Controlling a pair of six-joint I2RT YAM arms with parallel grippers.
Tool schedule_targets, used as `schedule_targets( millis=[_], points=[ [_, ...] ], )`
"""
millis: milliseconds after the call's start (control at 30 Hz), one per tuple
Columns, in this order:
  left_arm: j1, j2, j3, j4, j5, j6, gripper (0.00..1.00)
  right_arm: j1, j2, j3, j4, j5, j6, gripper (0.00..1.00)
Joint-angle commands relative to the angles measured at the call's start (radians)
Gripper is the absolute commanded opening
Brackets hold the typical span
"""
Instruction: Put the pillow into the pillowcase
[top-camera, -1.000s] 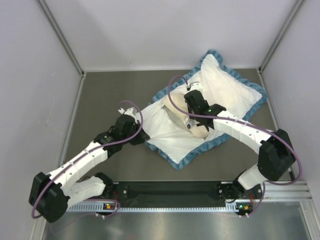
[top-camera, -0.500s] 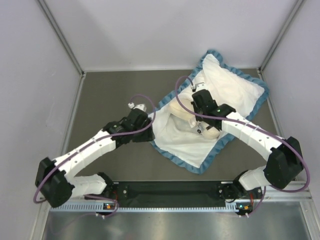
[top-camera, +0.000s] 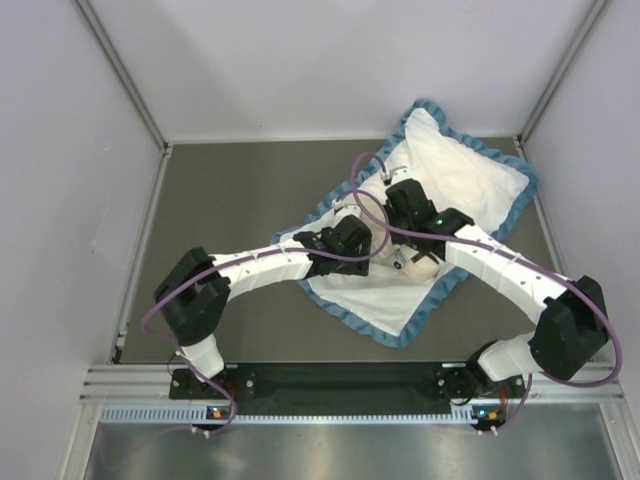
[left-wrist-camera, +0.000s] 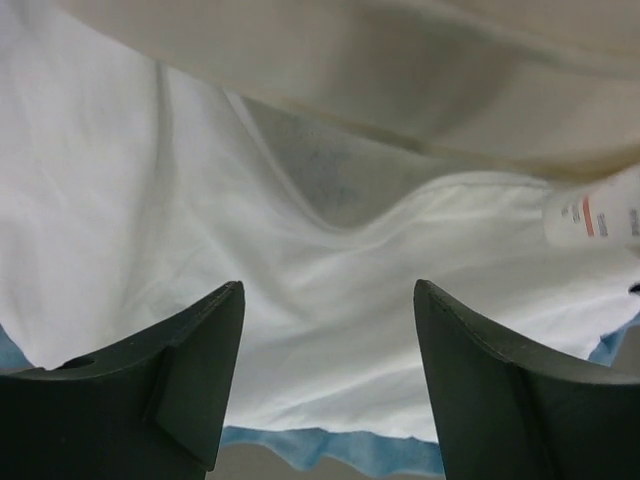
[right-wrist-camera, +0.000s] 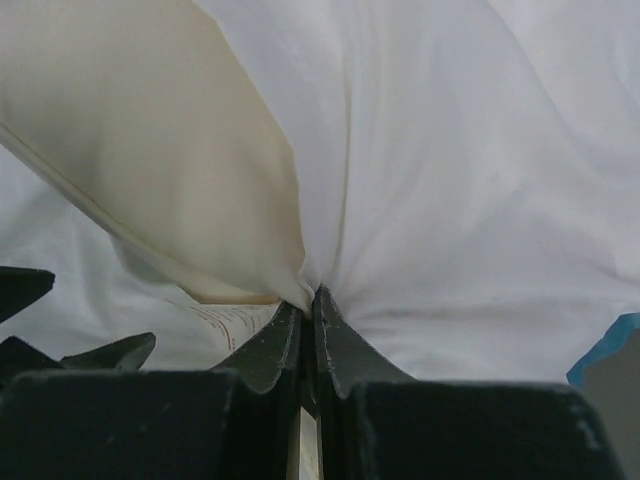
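The pillowcase (top-camera: 470, 185) lies spread on the table with its white inside up and its blue ruffled edge (top-camera: 395, 335) all round. The cream pillow (top-camera: 422, 266) lies partly in its opening, mostly hidden under both arms. My right gripper (top-camera: 389, 193) is shut on a fold of the pillowcase's white fabric (right-wrist-camera: 450, 180), right beside the pillow (right-wrist-camera: 150, 130). My left gripper (top-camera: 362, 238) is open and empty, its fingers (left-wrist-camera: 200, 340) held over white fabric (left-wrist-camera: 330, 290). The pillow (left-wrist-camera: 420, 70) fills the top of the left wrist view, with a printed tag (left-wrist-camera: 590, 215) at right.
The dark table (top-camera: 230, 190) is enclosed by pale walls at left, back and right. The arms' base rail (top-camera: 340, 380) runs along the near edge. My left fingertip (right-wrist-camera: 100, 352) shows at lower left in the right wrist view, close to the right gripper.
My left arm has swung right, from the pillowcase's left edge to over the opening beside the pillow. The pillowcase has shifted a little to the right. The right gripper has stayed shut on it.
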Motion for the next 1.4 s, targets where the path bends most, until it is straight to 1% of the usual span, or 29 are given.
schedule_targets(
  millis=[0,133,233,300,333,367,467,567,700,733,800,833,933,1067,1233,1367],
  points=[
    [0.011,0.018,0.033,0.114,-0.073,-0.015,0.74,-0.013,-0.069,0.010,0.030,0.016,-0.001,0.00],
    [0.011,0.110,0.129,0.022,-0.141,-0.048,0.75,-0.013,-0.073,0.007,0.031,0.003,0.005,0.00],
    [0.021,0.167,0.169,-0.006,-0.155,-0.063,0.75,-0.011,-0.081,0.003,0.031,-0.008,0.011,0.00],
    [0.030,0.197,0.180,-0.021,-0.147,-0.069,0.68,-0.011,-0.087,0.000,0.033,-0.013,0.010,0.00],
    [0.039,0.222,0.191,-0.027,-0.139,-0.072,0.60,-0.011,-0.089,0.000,0.033,-0.017,0.008,0.00],
    [0.045,0.230,0.191,-0.029,-0.135,-0.071,0.40,-0.013,-0.090,-0.001,0.033,-0.020,0.008,0.00],
    [0.054,0.210,0.163,-0.032,-0.128,-0.068,0.01,-0.011,-0.090,-0.006,0.033,-0.031,-0.004,0.00],
    [0.057,0.109,0.093,-0.032,-0.121,-0.060,0.00,-0.011,-0.060,-0.015,0.038,-0.075,-0.035,0.00],
    [0.071,-0.035,0.022,-0.112,-0.112,-0.049,0.00,-0.003,-0.009,-0.023,0.038,-0.163,-0.033,0.00],
    [0.083,-0.093,0.012,-0.118,-0.105,-0.046,0.00,0.001,0.000,-0.029,0.053,-0.186,-0.032,0.00],
    [0.103,-0.144,-0.013,-0.124,-0.067,-0.034,0.00,0.030,0.028,-0.040,0.064,-0.183,-0.029,0.00],
    [0.117,-0.188,-0.016,-0.135,-0.063,-0.029,0.00,0.040,0.045,-0.038,0.062,-0.184,-0.030,0.00],
    [0.142,-0.248,-0.012,-0.156,-0.076,-0.008,0.00,0.073,0.106,-0.017,0.035,-0.188,-0.041,0.00],
    [0.183,-0.253,0.025,-0.204,-0.087,0.027,0.00,0.148,0.123,-0.019,-0.043,-0.168,-0.038,0.00],
    [0.202,-0.250,0.073,-0.236,-0.151,0.059,0.00,0.182,0.088,-0.073,-0.059,-0.213,-0.027,0.00],
    [0.221,-0.235,0.128,-0.270,-0.260,0.099,0.00,0.222,0.095,-0.054,-0.093,-0.246,-0.042,0.00]
  ],
)
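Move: The left hand, open, has the white fold edge of the pillowcase about 5 cm ahead, 1 cm to its right and 4 cm below. The pillow's exposed cream side is some 8 cm ahead and 5 cm to the right at about hand height; its tag is 1 cm ahead, 7 cm right and 3 cm below. From the right hand, which already grips pillow and case cloth together, that fold edge lies about 2 cm back, 5 cm left and 10 cm below. The left fingers pinch shut on the white fold edge beside the pillow after reaching forward about 5 cm and sinking 3 or 4, then carry the cloth left and up, some 10 cm each way. The right hand keeps its grip on pillow and case, waits nearly still, then swings left about 8 cm, back and down 5 each, turning some 15 degrees counter-clockwise. ##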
